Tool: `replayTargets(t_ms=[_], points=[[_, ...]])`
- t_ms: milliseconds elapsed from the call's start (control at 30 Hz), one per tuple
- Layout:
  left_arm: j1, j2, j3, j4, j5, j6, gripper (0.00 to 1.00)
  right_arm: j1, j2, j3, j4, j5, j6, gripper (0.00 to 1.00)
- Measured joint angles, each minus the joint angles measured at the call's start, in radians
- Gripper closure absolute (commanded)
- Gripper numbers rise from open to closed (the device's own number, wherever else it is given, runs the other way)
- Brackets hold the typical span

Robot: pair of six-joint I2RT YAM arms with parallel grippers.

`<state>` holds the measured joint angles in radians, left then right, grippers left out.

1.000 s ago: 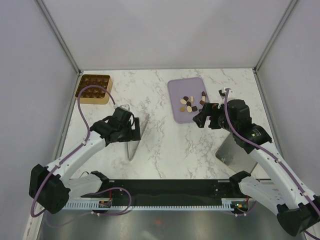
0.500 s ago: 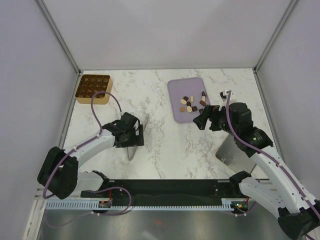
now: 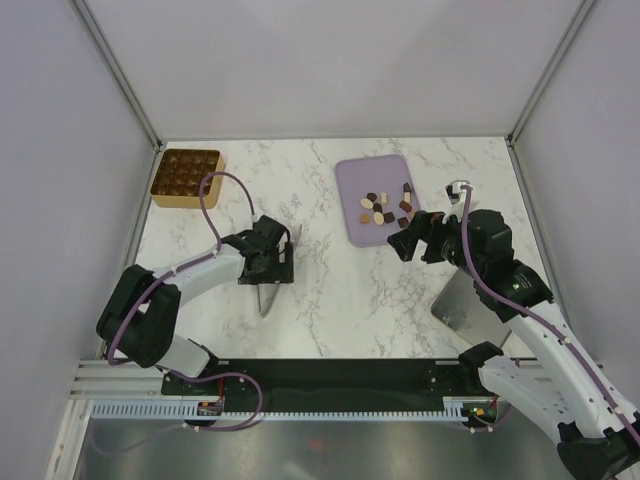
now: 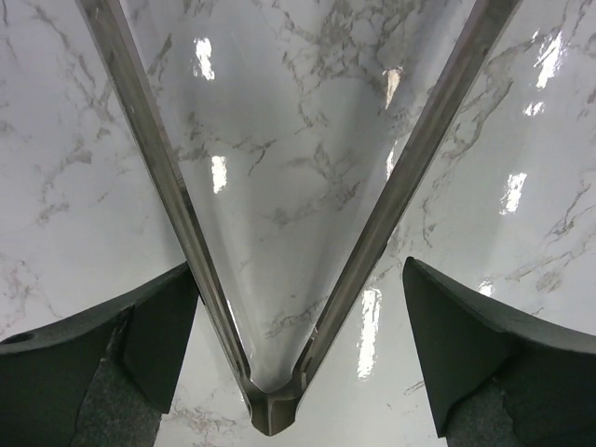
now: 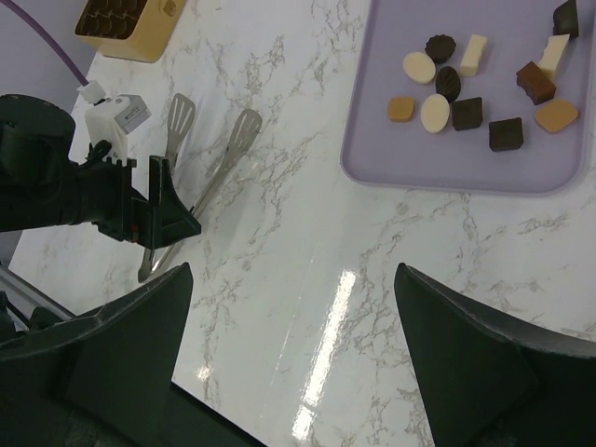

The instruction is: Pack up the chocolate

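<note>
Several chocolate pieces [image 3: 384,205], dark brown, tan and cream, lie loose on the lilac tray [image 3: 355,180]; the right wrist view shows the chocolate [image 5: 452,88] on the tray [image 5: 419,149]. Metal tongs [image 3: 266,298] lie flat on the marble. My left gripper [image 3: 270,274] hovers over them, open. In the left wrist view its fingers [image 4: 140,345] straddle the tongs [image 4: 273,410] near the hinge without touching either arm. My right gripper [image 3: 406,236] is open and empty beside the tray's near right corner. The golden-brown box [image 3: 186,177] stands at the far left.
A flat grey lid [image 3: 462,305] lies on the table under my right forearm. The right wrist view shows the left gripper [image 5: 112,205] over the tongs [image 5: 219,168] and the box [image 5: 126,28] beyond. White walls close the table at the back and sides.
My left gripper has come down toward the tongs and turned to straddle them. The right arm has barely moved. The chocolate has not moved.
</note>
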<state>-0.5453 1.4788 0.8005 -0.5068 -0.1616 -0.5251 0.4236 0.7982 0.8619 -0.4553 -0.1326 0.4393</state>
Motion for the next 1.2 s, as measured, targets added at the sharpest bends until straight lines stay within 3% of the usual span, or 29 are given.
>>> replayTargets(t_ms=[567, 1200], points=[[0.021, 0.070, 0.070, 0.013, -0.011, 0.103, 0.01, 0.000, -0.018, 0.000, 0.026, -0.019, 0.002, 0.02], [0.035, 0.116, 0.085, 0.011, 0.014, 0.133, 0.27, 0.000, -0.072, -0.008, 0.030, -0.030, 0.007, 0.02]])
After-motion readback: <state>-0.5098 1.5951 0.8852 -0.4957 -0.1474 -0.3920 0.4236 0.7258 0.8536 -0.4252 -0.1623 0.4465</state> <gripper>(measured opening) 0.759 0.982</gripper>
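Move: The left gripper is open and straddles the tongs close to the table. The middle of the tongs is about 3 cm ahead, centred left-right and roughly 1 cm below, with the hinge towards the base. From this gripper, the chocolate box is some 24 cm ahead and 23 cm left, and the purple tray about 18 cm ahead and 22 cm right. From the right gripper, the tongs are about 26 cm left, 3 cm ahead and 24 cm down. Bring the left gripper forward about 2.5 cm, from near the hinge up along the tongs' legs, turning it some 5 degrees clockwise, then let it sink about 1 cm and stay put. From there start closing the fingers by roughly a fifth, so that one pad presses in on the outside of each leg. Meanwhile raise the open right gripper about 2 cm, clear of everything. ##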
